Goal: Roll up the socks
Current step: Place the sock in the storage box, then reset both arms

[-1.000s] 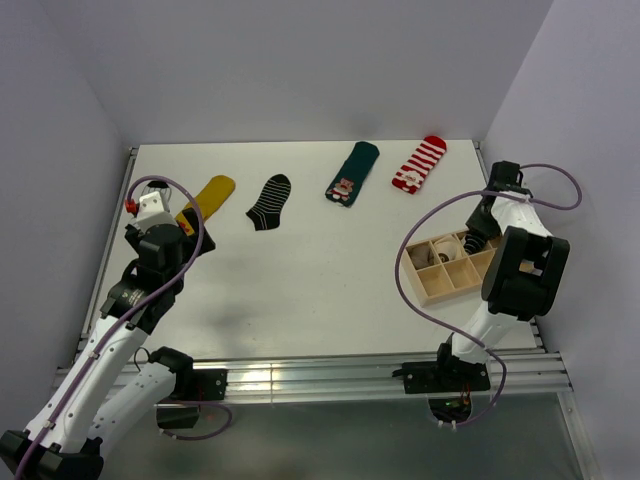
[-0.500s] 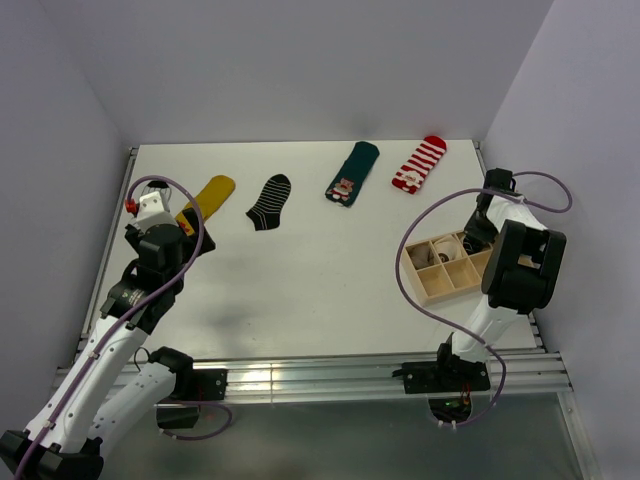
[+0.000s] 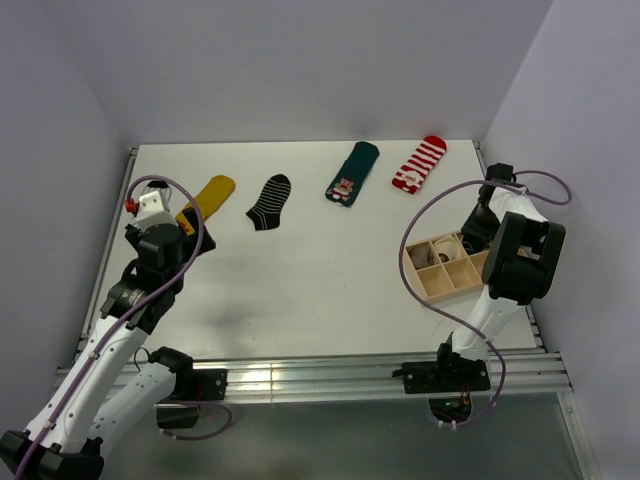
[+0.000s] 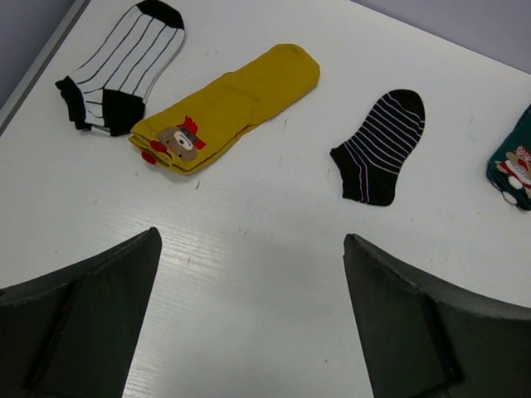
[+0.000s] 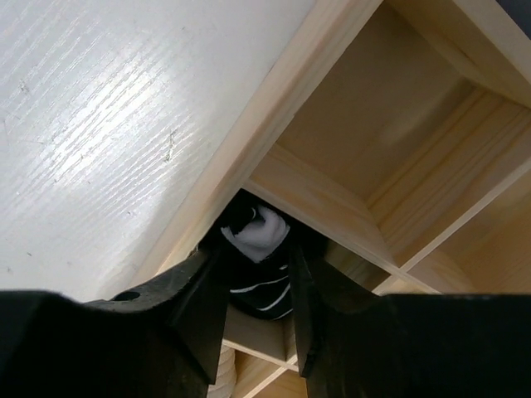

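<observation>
Several socks lie flat at the back of the table: a yellow one, a black one with thin white lines, a green one and a red-and-white striped one. The left wrist view also shows a white sock with black lines. My left gripper hovers open and empty, on the near side of the yellow sock. My right gripper reaches into a wooden box. Its fingers press both sides of a rolled black sock in a compartment.
The wooden compartment box stands at the right, close to the right wall, with another rolled sock in a left compartment. A raised rail edges the table on the left. Cables loop from both arms.
My right arm's wrist has shifted slightly toward the back over the box, and its cable loop has moved with it. The left arm and the flat socks have not moved.
</observation>
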Available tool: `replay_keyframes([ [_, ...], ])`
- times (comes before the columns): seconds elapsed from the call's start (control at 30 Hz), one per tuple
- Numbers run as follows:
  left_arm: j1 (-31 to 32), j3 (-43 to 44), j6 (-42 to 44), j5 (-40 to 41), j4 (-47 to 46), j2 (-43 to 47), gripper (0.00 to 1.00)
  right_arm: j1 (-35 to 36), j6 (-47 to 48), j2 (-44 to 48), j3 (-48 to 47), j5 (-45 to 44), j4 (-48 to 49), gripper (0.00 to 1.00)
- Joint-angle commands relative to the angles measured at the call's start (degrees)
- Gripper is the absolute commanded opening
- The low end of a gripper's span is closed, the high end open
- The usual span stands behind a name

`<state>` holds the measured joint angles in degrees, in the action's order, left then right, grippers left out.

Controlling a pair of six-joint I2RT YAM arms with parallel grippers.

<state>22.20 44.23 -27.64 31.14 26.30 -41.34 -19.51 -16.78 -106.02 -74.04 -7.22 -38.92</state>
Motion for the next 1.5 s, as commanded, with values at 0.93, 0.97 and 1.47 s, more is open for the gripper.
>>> replay_keyframes([
  [0.93,-3.38,0.15,-0.04,5.34,-2.23,11.55,0.98,10.42,-7.75,70.14,2.39,-12.62,-1.7,0.99],
  [0.97,-4.0,0.51,-0.22,4.99,-1.7,11.55,0.98,11.93,-7.31,73.9,3.37,-15.68,-1.6,1.0],
  [1.47,-4.35,9.91,0.83,7.18,12.01,25.6,0.99,27.77,-2.12,98.19,15.41,-23.71,-0.81,0.99],
])
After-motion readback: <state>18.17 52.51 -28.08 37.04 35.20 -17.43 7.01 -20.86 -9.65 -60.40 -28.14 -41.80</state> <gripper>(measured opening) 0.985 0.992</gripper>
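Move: The rolled black striped sock is already in the box's far row, practically at the right hand's part-open fingertips, about 1 cm ahead and 2 cm below. The beige-brown rolled sock is some 7 cm to the left of it and 2 cm nearer, the taupe one about 14 cm left and 4 cm nearer. From the left hand, the black striped sock lies roughly 72 cm right, 9 cm ahead and 21 cm below. The right hand backs its fingers out of the box compartment, coming free of the black striped sock, and climbs almost straight up some 20 cm before swinging back towards its base while still rising, to end about 24 cm back and 34 cm higher, with the fingers spreading from part open to fully open and tipping from pointing down to level forward, nearly 80 degrees. The empty left hand, still wide open, eases up, back and to its left away from the table's socks, mostly late on, its fingers tilting up by some 20 degrees. ##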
